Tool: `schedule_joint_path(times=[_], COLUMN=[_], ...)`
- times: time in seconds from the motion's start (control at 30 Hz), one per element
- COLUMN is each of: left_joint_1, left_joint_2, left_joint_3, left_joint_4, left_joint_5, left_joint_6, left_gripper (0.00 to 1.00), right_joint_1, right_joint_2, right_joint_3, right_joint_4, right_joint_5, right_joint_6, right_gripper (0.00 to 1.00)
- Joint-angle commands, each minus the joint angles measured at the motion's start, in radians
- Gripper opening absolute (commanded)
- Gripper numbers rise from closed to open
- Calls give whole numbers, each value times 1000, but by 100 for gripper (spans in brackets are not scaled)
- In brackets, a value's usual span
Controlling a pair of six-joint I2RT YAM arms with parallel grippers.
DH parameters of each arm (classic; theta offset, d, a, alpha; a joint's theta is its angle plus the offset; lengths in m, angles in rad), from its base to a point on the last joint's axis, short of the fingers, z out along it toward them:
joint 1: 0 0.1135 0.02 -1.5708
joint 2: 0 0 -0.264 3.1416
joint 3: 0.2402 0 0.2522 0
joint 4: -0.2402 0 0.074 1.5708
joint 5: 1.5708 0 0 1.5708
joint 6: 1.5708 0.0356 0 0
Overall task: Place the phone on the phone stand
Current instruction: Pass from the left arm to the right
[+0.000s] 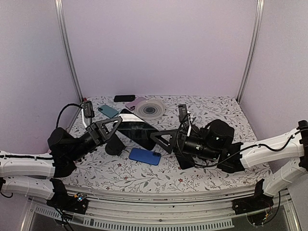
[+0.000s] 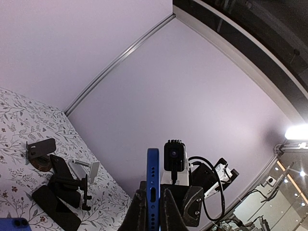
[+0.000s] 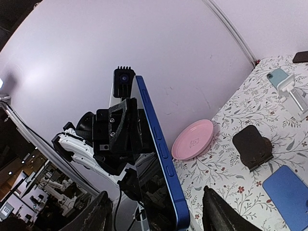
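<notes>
A blue-edged phone (image 1: 137, 127) with a dark screen hangs above the table between the two arms. My left gripper (image 1: 119, 126) is shut on one end of it; in the left wrist view the phone's blue edge (image 2: 153, 178) stands upright between the pressed fingers (image 2: 153, 207). My right gripper (image 1: 160, 139) is open around the other end. There the phone (image 3: 161, 159) stands between the spread fingers (image 3: 156, 214) with a gap on each side. A black phone stand (image 3: 251, 143) sits on the floral table, also seen below the left gripper (image 1: 114, 147).
A second blue phone (image 1: 144, 156) lies flat near the front. At the back lie a teal phone (image 1: 108, 110), a pink phone (image 1: 134, 102), a black phone (image 1: 124, 98) and a round plate (image 1: 150, 108). A white stand (image 3: 294, 91) stands beside the teal phone.
</notes>
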Motion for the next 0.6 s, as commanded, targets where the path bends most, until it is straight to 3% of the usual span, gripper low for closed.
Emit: schedule_joint_path(times=[0.0, 0.17, 0.33, 0.47, 0.57], left_joint_1=[-23, -32, -33, -35, -34], left_joint_2=[33, 53, 57, 60, 62], left_joint_3=[31, 28, 24, 18, 16], left_joint_4=[131, 158, 153, 147, 134], left_joint_5=[-2, -13, -18, -24, -26], left_joint_6=[-7, -10, -10, -10, -6], left_gripper=[0, 0, 0, 0, 13], right_joint_1=[0, 4, 4, 4, 3], right_joint_2=[55, 84, 70, 50, 32], right_joint_3=[24, 34, 32, 28, 23], right_joint_4=[145, 182, 178, 154, 139], right_joint_5=[-76, -93, -78, -62, -45], right_joint_6=[59, 85, 82, 66, 54], right_gripper=[58, 37, 7, 3, 2])
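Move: The left hand holds the black, blue-edged phone by its left end; the phone's middle lies roughly 7 cm to that hand's right and 2 cm back. For the right hand the middle is some 7 cm to its left and 2 cm ahead, near level, with the right end at the open fingers. On the table some 25 cm below the right hand, the blue phone lies 11 cm ahead and 6 cm left, the black stand 15 cm ahead and 20 cm left. Pinching begins at the phone's right end: the right fingers, still more than half open, shut on it, while the hand eases just over 1 cm left and about 1 cm back, then rises about 1 cm, its wrist turning only a few degrees. The left hand keeps its grip on the other end and shifts within a centimetre or so, dipping and coming back up. ##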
